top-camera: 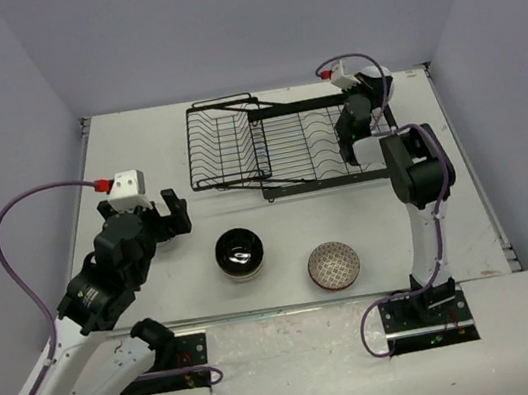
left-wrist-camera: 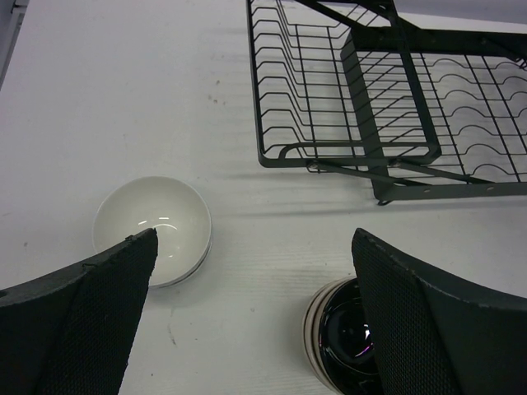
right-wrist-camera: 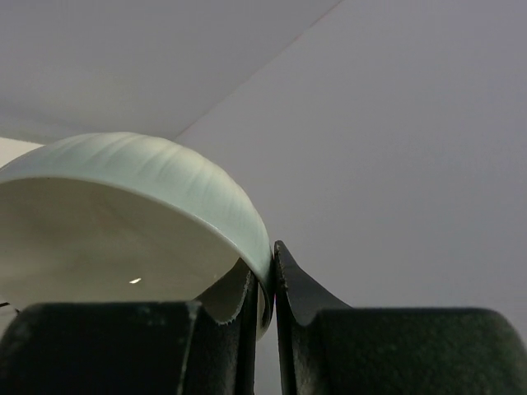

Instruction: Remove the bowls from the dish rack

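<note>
The black wire dish rack (top-camera: 240,176) stands at the back of the table, and its near corner shows in the left wrist view (left-wrist-camera: 362,146). My right gripper (top-camera: 350,134) is at the rack's right end. In the right wrist view it (right-wrist-camera: 265,263) is shut on the rim of a plain white bowl (right-wrist-camera: 140,177), one finger inside and one outside. My left gripper (top-camera: 171,213) hangs open over the table (left-wrist-camera: 254,239), holding nothing. Beside its fingers sit a white bowl (left-wrist-camera: 156,220) and a beige bowl with a black inside (left-wrist-camera: 342,329) (top-camera: 240,253). A brown net-patterned bowl (top-camera: 333,265) rests further right.
Grey walls close in the table on three sides. A purple cable (top-camera: 9,250) loops from the left arm. The arm bases (top-camera: 420,311) are bolted at the near edge.
</note>
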{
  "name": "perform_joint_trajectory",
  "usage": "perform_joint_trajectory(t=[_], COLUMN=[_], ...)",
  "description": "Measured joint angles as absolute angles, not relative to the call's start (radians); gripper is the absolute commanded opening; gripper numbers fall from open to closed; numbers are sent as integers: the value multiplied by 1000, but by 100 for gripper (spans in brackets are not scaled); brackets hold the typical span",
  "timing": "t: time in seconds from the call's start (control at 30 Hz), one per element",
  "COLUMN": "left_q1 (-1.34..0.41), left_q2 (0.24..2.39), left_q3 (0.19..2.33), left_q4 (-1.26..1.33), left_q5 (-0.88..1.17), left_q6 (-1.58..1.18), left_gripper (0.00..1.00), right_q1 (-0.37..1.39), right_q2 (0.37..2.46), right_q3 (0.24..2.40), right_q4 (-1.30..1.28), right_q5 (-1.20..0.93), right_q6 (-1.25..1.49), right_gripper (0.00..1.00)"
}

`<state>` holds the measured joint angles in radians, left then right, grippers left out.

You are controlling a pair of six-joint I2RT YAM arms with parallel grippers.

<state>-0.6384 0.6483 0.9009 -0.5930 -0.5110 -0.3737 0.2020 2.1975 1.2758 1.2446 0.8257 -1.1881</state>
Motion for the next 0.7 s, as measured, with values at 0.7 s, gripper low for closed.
perform_joint_trajectory(t=[0.7], left_q1=[-649], left_q2=[907], left_q3=[1159], left_q4=[-542], left_q5=[-163], left_q6=[-474], left_gripper=[100], right_q1=[223], right_q2=[1473], right_q3=[1296], right_q4=[-186], right_q5=[404], right_q6=[179], right_gripper=[0])
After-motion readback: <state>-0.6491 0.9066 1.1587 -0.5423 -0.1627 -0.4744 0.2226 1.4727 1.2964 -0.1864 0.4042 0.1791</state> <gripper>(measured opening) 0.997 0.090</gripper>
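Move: The pale bowl already pinched at its rim by the right hand hangs about 54 cm to the left hand's right, 33 cm farther out and 10 cm lower. The dish rack's emptied right section is centred roughly 11 cm back from the right hand, 17 cm left and 17 cm below. From the left hand, the black bowl stands some 14 cm right, 2 cm back and 25 cm below, the white bowl 7 cm ahead, 2 cm left, equally low. The pale bowl, still pinched by its rim, is carried back and left by the right hand over the rack's right section, about 9 cm each way, rising and then dipping slightly for a net 6 cm up. The right wrist rolls over some 65 degrees, left side up, its fingers swinging from slightly upward to slanting down. Open and empty, the left hand starts late towards that bowl, going right and up while turning clockwise. ##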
